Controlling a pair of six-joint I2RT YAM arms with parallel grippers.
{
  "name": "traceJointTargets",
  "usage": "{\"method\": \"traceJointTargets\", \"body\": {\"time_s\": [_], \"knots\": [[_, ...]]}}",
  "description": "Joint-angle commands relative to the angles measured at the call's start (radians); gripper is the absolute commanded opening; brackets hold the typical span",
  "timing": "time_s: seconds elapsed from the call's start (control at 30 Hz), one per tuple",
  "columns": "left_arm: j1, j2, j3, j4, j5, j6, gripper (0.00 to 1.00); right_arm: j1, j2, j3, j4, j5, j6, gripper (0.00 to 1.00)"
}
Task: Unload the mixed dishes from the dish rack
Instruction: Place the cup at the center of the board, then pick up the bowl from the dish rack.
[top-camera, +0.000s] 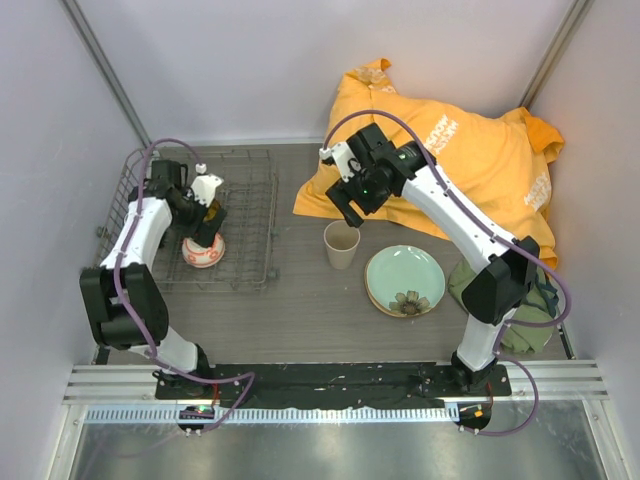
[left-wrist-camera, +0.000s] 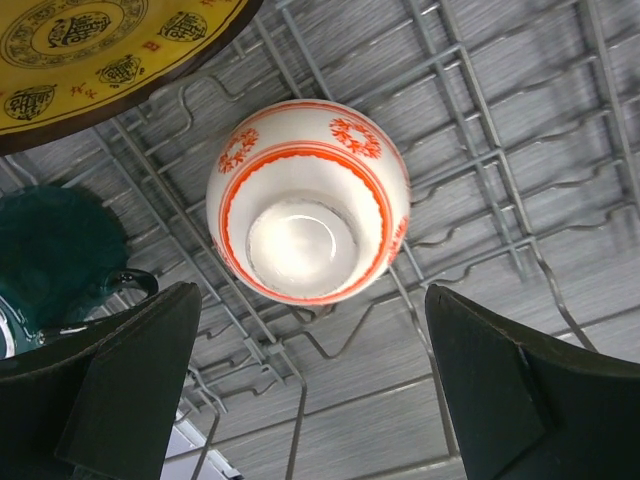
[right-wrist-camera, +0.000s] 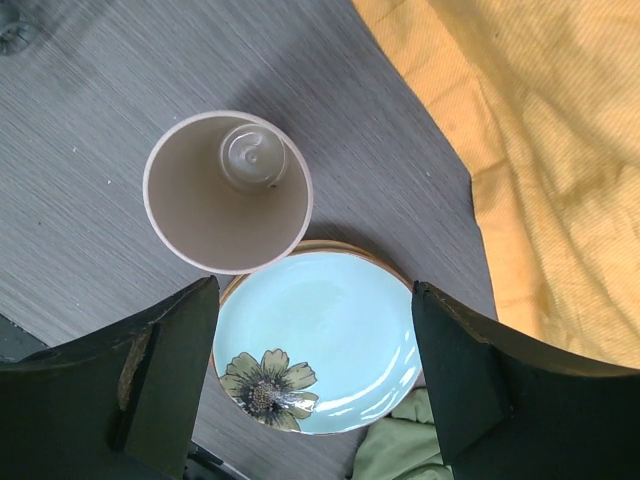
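The grey wire dish rack (top-camera: 272, 220) stands at the left. The white-and-red bowl (top-camera: 202, 253) lies upside down in it, also in the left wrist view (left-wrist-camera: 305, 200). My left gripper (top-camera: 206, 226) hangs open just above the bowl, not touching it (left-wrist-camera: 310, 390). The yellow patterned plate (left-wrist-camera: 100, 50) and dark green mug (left-wrist-camera: 50, 260) sit in the rack beside the bowl. The beige cup (top-camera: 342, 244) stands upright on the table, next to the pale green flower plate (top-camera: 405, 280). My right gripper (top-camera: 350, 203) is open and empty above the cup (right-wrist-camera: 227, 192) and the plate (right-wrist-camera: 320, 340).
A large orange cloth (top-camera: 450, 150) lies bunched at the back right, close behind the right arm. A green cloth (top-camera: 535, 300) lies right of the plate. The enclosure walls stand close on the left, back and right.
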Motion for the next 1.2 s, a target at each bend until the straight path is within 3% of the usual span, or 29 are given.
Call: {"method": "traceJointTargets", "body": {"time_s": [0.0,0.3,0.97,1.17], "knots": [[0.008,0.041,0.034,0.067,-0.041,0.005,1.0,0.005,-0.049,-0.024,0.037,0.013,-0.013,0.82],[0.01,0.124,0.042,0.092,-0.059,-0.003,0.98,0.005,-0.066,-0.074,0.055,0.015,-0.015,0.82],[0.01,0.164,0.061,0.041,0.002,-0.017,0.58,0.005,-0.066,-0.14,0.086,0.004,-0.016,0.82],[0.01,0.151,0.062,0.02,0.014,-0.015,0.56,0.004,-0.066,-0.151,0.095,0.001,-0.016,0.82]]}}
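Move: The upturned bowl in the rack lies almost under the left hand, its middle about 2 cm ahead, 1 cm left and 7 cm down. The yellow plate stands some 9 cm beyond the bowl and 3 cm left of it; the teal mug is about 6 cm ahead of the hand and 15 cm left. From the right hand, the cup is about 15 cm down, 2 cm back and 4 cm left, the stacked plates 7 cm back and 11 cm right. The left fingers end up pinching the upturned bowl's foot ring from both sides: the open hand sinks about 4 cm onto the bowl, easing slightly forward, then stays nearly in place while the fingers close from wide open to a bit over half. The right hand, empty and still open, comes down some 4 cm towards the standing cup, drawing back about 1 cm. ##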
